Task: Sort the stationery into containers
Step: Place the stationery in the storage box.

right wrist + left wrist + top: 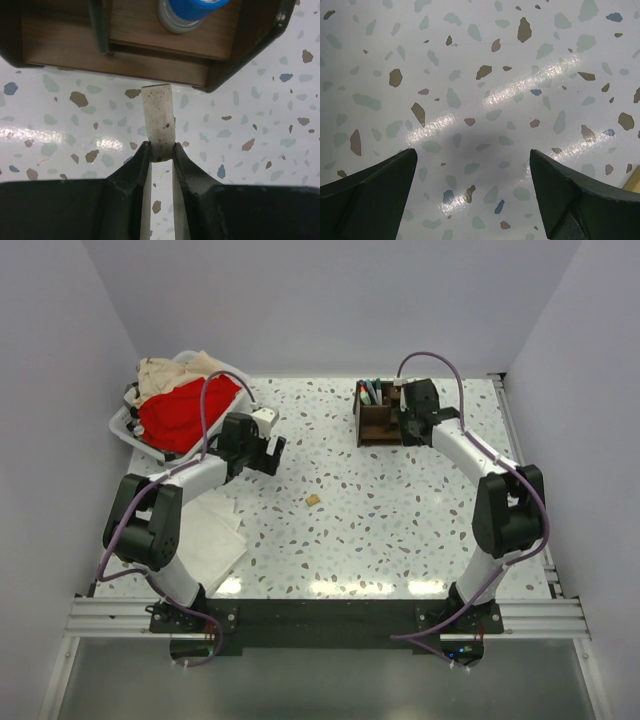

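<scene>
My right gripper (404, 412) (162, 151) is shut on a white, dirt-speckled eraser (159, 117), a flat slab sticking out past the fingertips. It hangs just beside the dark brown wooden organizer (377, 425) (125, 56). Pens (372, 392) stand in the organizer's back compartments, and the right wrist view shows a blue-capped jar (192, 10) and a dark divider (98, 27) inside. A small tan eraser (313, 500) lies on the table's middle. My left gripper (266, 445) (472, 150) stands wide open over bare speckled table, nothing between its fingers.
A white basket (128, 425) with red and beige clothes sits at the back left, close to the left gripper. A white folded cloth (215, 535) lies beside the left arm's base. A tan corner (634, 181) shows at the left wrist view's right edge.
</scene>
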`<state>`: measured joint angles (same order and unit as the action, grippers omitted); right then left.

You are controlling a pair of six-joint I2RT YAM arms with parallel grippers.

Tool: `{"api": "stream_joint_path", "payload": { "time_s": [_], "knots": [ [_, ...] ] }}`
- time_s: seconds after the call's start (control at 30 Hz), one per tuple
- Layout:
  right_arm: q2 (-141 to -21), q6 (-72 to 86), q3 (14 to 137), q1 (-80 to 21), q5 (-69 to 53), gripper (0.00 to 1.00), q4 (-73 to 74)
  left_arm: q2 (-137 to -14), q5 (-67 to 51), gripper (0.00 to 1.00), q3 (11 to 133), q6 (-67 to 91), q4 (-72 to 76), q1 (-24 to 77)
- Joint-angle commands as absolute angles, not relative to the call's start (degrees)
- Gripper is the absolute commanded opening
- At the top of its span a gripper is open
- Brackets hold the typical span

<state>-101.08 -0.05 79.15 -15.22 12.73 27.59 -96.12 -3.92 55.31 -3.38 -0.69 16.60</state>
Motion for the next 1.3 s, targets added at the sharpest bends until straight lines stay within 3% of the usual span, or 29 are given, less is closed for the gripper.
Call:
{"api": "stream_joint_path", "payload": {
  "time_s": [0.0, 1.23, 1.27],
  "knots": [
    [-102.56, 2.63, 82.0, -13.63, 15.56, 0.0, 25.84, -96.06, -2.37, 1.0, 58.01, -1.93, 0.09, 16.26],
    [-116.63, 5.54, 92.37, -10.72, 17.14, 0.0, 21.36, -97.12, -2.46, 1.0, 58.36, -2.63, -2.64, 16.35],
    [-116.72, 5.54, 92.72, -10.72, 17.23, 0.04, 21.44, -97.12, -2.46, 1.0, 58.36, -2.55, -2.64, 16.35]
  ]
}}
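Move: The right hand holds the off-white eraser just short of the storage box. The box's right-hand bay lies about 8 cm ahead, 2 cm to its right and 6 cm below. The blue-capped bottle stands in that bay, some 9 cm ahead, 2 cm right and 5 cm below; the upright pens are roughly 11 cm ahead and 9 cm left, a little lower. From the idle left hand the bay is around 12 cm ahead and 31 cm right, about level. Still pinching the eraser between shut fingers, the right hand carries it to the storage box's right-hand bay. It first slips about 2.5 cm right while sinking slightly, then pushes on forward, some 6 cm in all, and ends nearly 5 cm lower beside the blue-capped bottle's right side. The wrist turns roughly 10 degrees clockwise; the fingers don't open. ##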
